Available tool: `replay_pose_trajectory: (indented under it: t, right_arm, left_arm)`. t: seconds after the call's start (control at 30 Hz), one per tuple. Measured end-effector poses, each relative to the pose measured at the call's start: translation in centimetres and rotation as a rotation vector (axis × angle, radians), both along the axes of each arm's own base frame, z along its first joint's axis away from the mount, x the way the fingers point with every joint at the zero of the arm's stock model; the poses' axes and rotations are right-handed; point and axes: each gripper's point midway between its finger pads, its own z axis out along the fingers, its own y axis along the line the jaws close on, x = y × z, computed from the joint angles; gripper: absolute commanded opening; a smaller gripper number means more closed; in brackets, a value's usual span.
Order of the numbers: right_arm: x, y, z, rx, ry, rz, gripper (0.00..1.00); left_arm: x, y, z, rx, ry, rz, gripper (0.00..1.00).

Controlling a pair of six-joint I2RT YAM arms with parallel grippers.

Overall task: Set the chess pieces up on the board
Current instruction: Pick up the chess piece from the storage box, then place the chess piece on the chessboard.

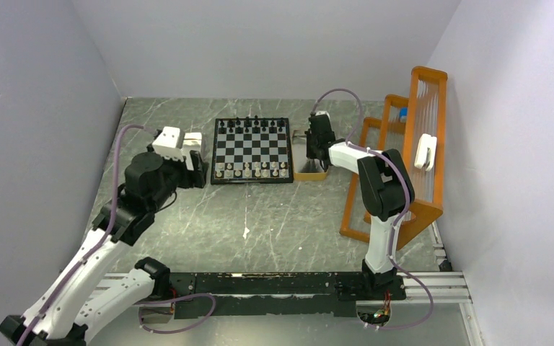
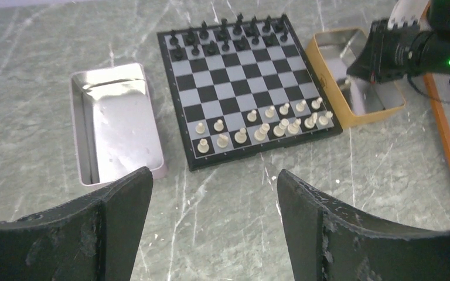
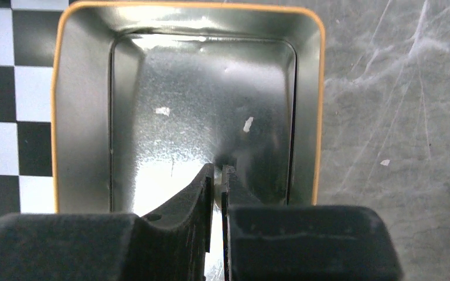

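The board [image 1: 251,150] [image 2: 246,88] lies at the back of the table, and its checks show at the left edge of the right wrist view [image 3: 12,88]. Black chess pieces [image 1: 252,122] [image 2: 228,35] fill its far rows, while cream chess pieces [image 1: 251,170] [image 2: 269,123] stand on its near rows. My right gripper [image 1: 316,155] [image 3: 218,170] reaches down into the tan-rimmed tin [image 3: 58,117] right of the board. It is shut on a small cream piece [image 3: 218,188], mostly hidden between the fingers. My left gripper [image 1: 196,167] [image 2: 214,175] hangs open and holds nothing, near the board's left front corner.
A silvery metal tray [image 2: 82,129] sits left of the board. The tan tin [image 1: 309,173] [image 2: 322,64] touches the board's right side. An orange wire rack [image 1: 418,144] stands along the right wall, close behind the right arm.
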Motion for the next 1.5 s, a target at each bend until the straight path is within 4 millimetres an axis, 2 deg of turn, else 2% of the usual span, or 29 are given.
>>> replay_pose_trajectory:
  t: [0.27, 0.5, 0.7, 0.8, 1.0, 1.1, 1.17, 1.27, 1.5]
  right_arm:
    - [1.9, 0.2, 2.3, 0.059, -0.037, -0.027, 0.06]
    - [2.3, 0.9, 4.0, 0.157, -0.037, -0.029, 0.06]
    - [2.5, 2.1, 7.0, 0.259, -0.061, -0.017, 0.07]
    - [2.4, 2.8, 8.4, 0.308, -0.070, -0.006, 0.07]
    - [1.6, 3.8, 9.9, 0.380, -0.058, 0.014, 0.07]
    - [1.3, 4.3, 10.4, 0.410, -0.049, 0.026, 0.07]
    - [1.1, 4.5, 10.7, 0.430, -0.046, 0.032, 0.07]
    - [0.9, 4.7, 11.2, 0.453, -0.043, 0.036, 0.07]
    - [0.2, 5.1, 12.0, 0.495, -0.037, 0.049, 0.07]
  left_arm:
    - [2.4, -3.8, -3.7, 0.009, 0.178, -0.101, 0.79]
    - [5.7, -8.7, -2.6, -0.135, 0.209, -0.192, 0.71]
    - [9.7, -13.4, -4.1, -0.295, 0.221, -0.252, 0.63]
    - [11.6, -15.9, -5.9, -0.358, 0.231, -0.294, 0.61]
    - [13.8, -20.2, -11.3, -0.396, 0.293, -0.371, 0.56]
    - [14.5, -22.4, -12.6, -0.414, 0.300, -0.420, 0.52]
    - [15.2, -24.1, -12.6, -0.441, 0.291, -0.457, 0.50]
    - [16.0, -25.8, -12.0, -0.478, 0.265, -0.497, 0.53]
    - [16.9, -27.2, -10.5, -0.519, 0.220, -0.523, 0.50]
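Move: My right hand already holds the white piece down inside the storage box, near its middle; the chess board's centre is some 18 cm to its left and about level forward. My left hand hangs high and empty: the piece is about 20 cm ahead, 34 cm to the right and 24 cm below. From that left hand the board's centre is roughly 21 cm ahead, 15 cm right and 26 cm below. I sweep my left hand about 27 cm to the right, 17 cm forward and 10 cm down, across over the board towards the held piece, swinging its fingers some 30 degrees clockwise, rolling its left side down and narrowing the gap to about half. My right hand keeps its pinch and lifts the piece 12 cm out of the box, drifting about 5 cm left while its left side rolls up nearly 30 degrees. ##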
